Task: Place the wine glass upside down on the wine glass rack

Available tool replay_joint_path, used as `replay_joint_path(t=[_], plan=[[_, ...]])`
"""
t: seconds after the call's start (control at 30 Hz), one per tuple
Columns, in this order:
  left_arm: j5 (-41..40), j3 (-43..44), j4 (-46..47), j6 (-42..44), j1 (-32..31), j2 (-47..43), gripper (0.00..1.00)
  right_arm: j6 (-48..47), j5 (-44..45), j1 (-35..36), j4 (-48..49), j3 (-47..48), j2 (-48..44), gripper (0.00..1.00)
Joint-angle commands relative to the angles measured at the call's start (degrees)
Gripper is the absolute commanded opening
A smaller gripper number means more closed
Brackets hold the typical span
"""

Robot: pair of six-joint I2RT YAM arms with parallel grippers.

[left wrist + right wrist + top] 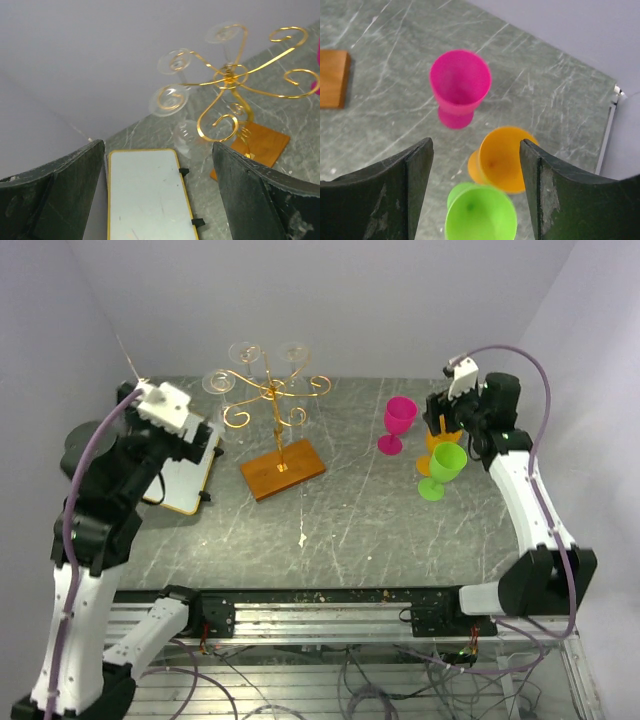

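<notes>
The wine glass rack (pixel 272 392) is gold wire on an orange-brown wooden base (pixel 283 470), left of centre. Clear wine glasses (pixel 169 97) hang upside down from its scroll arms (pixel 227 80). A pink wine glass (pixel 398 423), an orange one (pixel 437 445) and a green one (pixel 440 468) stand upright at the right. My right gripper (pixel 476 147) hangs open above them; the orange glass (pixel 507 157) lies between its fingers, close to the right one. My left gripper (pixel 157 150) is wide open and empty over the white board (pixel 147 195), left of the rack.
The white board (pixel 190 475) with a yellow rim lies at the table's left edge, under the left arm. Purple walls close the back and both sides. The pink glass (pixel 460 85) stands between the rack base (pixel 332 77) and the other two.
</notes>
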Motion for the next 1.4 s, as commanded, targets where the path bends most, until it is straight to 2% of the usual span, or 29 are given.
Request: replay_joint_path(t=[0.0, 0.13, 0.27, 0.53, 0.83, 1.13, 1.37], plan=[[2.6, -4.8, 3.3, -9.8, 7.4, -6.0, 0.99, 4.4, 6.4, 1.9, -1.6, 9.7, 9.6, 0.68], [2.1, -6.5, 0.5, -10.2, 10.9, -9.1, 0.98, 5.0, 11.9, 4.6, -4.5, 16.4, 17.7, 0.59], [2.4, -7.5, -2.5, -9.4, 11.8, -10.1, 0.98, 5.3, 17.7, 7.0, -6.0, 21.3, 24.5, 0.56], [2.7, -10.1, -1.9, -9.1, 12.5, -10.6, 0.97, 5.7, 21.3, 7.7, -8.4, 26.4, 33.2, 0.45], [5.5, -10.1, -2.2, -8.2, 12.6, -10.8, 0.97, 5.4, 20.1, 7.7, -7.8, 25.2, 35.1, 0.34], [3.9, -12.0, -2.4, -5.4, 12.6, -11.2, 0.98, 5.5, 19.3, 7.7, -8.3, 25.9, 35.6, 0.19], [3.5, -11.5, -2.5, -7.7, 12.6, -10.1, 0.99, 5.0, 18.7, 7.7, -7.5, 25.2, 34.1, 0.09]])
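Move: Just ahead of the right hand and to its left stands the pink wine glass, about 11 cm farther out, 5 cm left, its middle some 18 cm lower. The orange glass stands roughly 6 cm ahead and 5 cm right, the green one level with the hand and about 7 cm right, both equally far below. From the left hand the pink glass lies some 25 cm ahead, 44 cm right and 36 cm down. Reaching out over the orange glass, the right hand goes forward about 11 cm, then mostly sinks by as much, tipping its fingers some 20 degrees further down and turning slightly clockwise. Closing all the way along, one finger inside the bowl and one outside, it pinches the pink glass's right rim. Meanwhile the left, empty and open, eases down, left and a little back, away from the rack. ##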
